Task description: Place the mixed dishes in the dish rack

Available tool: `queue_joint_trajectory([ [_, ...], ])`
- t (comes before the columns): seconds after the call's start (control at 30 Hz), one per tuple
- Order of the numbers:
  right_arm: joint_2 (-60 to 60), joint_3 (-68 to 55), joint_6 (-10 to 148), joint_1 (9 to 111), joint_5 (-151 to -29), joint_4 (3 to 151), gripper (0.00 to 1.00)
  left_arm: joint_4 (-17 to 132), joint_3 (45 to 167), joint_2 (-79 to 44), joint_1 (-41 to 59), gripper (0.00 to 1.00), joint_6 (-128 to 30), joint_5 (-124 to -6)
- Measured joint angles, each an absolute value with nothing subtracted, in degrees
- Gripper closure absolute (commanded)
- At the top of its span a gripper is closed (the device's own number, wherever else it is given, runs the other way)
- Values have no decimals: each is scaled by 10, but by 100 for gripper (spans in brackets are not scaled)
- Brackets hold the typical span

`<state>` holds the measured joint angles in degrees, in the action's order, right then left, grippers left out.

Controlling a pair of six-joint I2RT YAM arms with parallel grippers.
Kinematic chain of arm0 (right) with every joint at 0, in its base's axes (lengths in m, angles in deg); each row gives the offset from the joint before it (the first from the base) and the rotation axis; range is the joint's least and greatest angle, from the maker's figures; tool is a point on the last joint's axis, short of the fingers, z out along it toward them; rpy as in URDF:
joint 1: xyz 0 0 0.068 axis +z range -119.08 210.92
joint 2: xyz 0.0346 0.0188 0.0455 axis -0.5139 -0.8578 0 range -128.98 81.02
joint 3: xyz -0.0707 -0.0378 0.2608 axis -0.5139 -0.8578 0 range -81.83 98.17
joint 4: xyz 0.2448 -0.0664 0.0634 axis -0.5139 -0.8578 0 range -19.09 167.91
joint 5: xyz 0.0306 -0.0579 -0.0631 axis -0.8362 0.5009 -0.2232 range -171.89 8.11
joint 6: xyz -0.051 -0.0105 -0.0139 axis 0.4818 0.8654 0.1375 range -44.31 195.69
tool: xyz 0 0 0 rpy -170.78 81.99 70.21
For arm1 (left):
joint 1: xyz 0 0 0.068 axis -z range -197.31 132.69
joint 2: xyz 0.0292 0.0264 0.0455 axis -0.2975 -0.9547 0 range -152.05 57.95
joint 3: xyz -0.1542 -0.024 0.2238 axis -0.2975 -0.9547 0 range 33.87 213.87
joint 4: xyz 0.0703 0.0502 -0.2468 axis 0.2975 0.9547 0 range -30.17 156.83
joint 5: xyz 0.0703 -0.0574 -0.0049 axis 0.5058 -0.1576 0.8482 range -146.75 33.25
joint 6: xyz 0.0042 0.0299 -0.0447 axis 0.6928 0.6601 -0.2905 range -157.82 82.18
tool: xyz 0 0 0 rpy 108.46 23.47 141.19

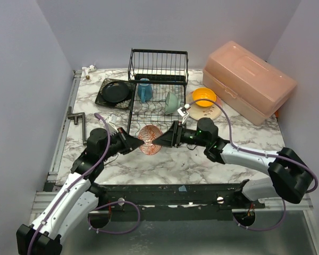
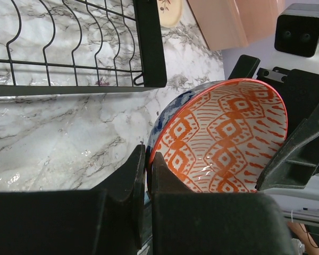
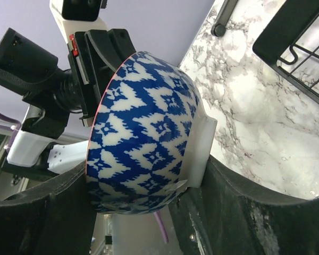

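Observation:
The small red-patterned bowl (image 1: 150, 139), blue-patterned outside, hangs on its side over the marble in front of the dish rack (image 1: 158, 69). My left gripper (image 1: 134, 142) is shut on its rim (image 2: 148, 159), one finger inside, one outside. From the other side my right gripper (image 1: 164, 139) spans the bowl (image 3: 143, 143), one finger at the rim and the other against the white foot (image 3: 146, 167). In the rack sit a blue-handled mug (image 1: 144, 90) and a mint-green bowl (image 1: 172, 102).
An orange bowl (image 1: 204, 96) rests on a beige-pink plate (image 1: 215, 112) right of the rack. A black round plate (image 1: 116, 93) lies on a black square plate (image 1: 102, 98) to its left. The big pink box (image 1: 250, 79) fills the back right.

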<state>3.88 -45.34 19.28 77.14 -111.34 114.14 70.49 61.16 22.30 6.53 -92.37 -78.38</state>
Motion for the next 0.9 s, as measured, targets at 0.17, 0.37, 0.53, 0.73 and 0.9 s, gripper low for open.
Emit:
queue_joint_trajectory([
  [0.17,24,-453,185,770,-1117,1152,100,707,610,213,62,92,-923,-780],
  [0.37,4,-453,167,772,-1130,1161,100,734,615,218,63,54,-914,-765],
  [0.53,0,-453,151,774,-1131,1162,100,760,636,235,63,33,-893,-747],
  [0.73,1,-448,149,774,-1102,1130,100,813,667,258,64,19,-855,-702],
  [0.9,19,-419,178,775,-1029,1032,100,887,720,293,64,13,-791,-622],
])
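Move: The left fingers are shut on the rim of the patterned bowl, its middle about 4 cm to their right and 1 cm farther out. The right hand, already clasping the bowl from outside, has the dish rack's empty front half some 12 cm ahead and 15 cm below; from the left hand that spot is about 11 cm ahead, 7 cm right and 14 cm below. From the right hand, the mint bowl stands 20 cm ahead, 6 cm right; the blue mug 25 cm ahead, 7 cm left. Let go of the patterned bowl's rim with the left gripper: open it wide while dipping about 1 cm, then pull away from the bowl to the left, some 5 cm, and up, tilting the fingers upward and turning them counter-clockwise. Keep the right grip on the bowl's outside, sink about 3 cm, then start forward towards the rack with a slight clockwise turn. ##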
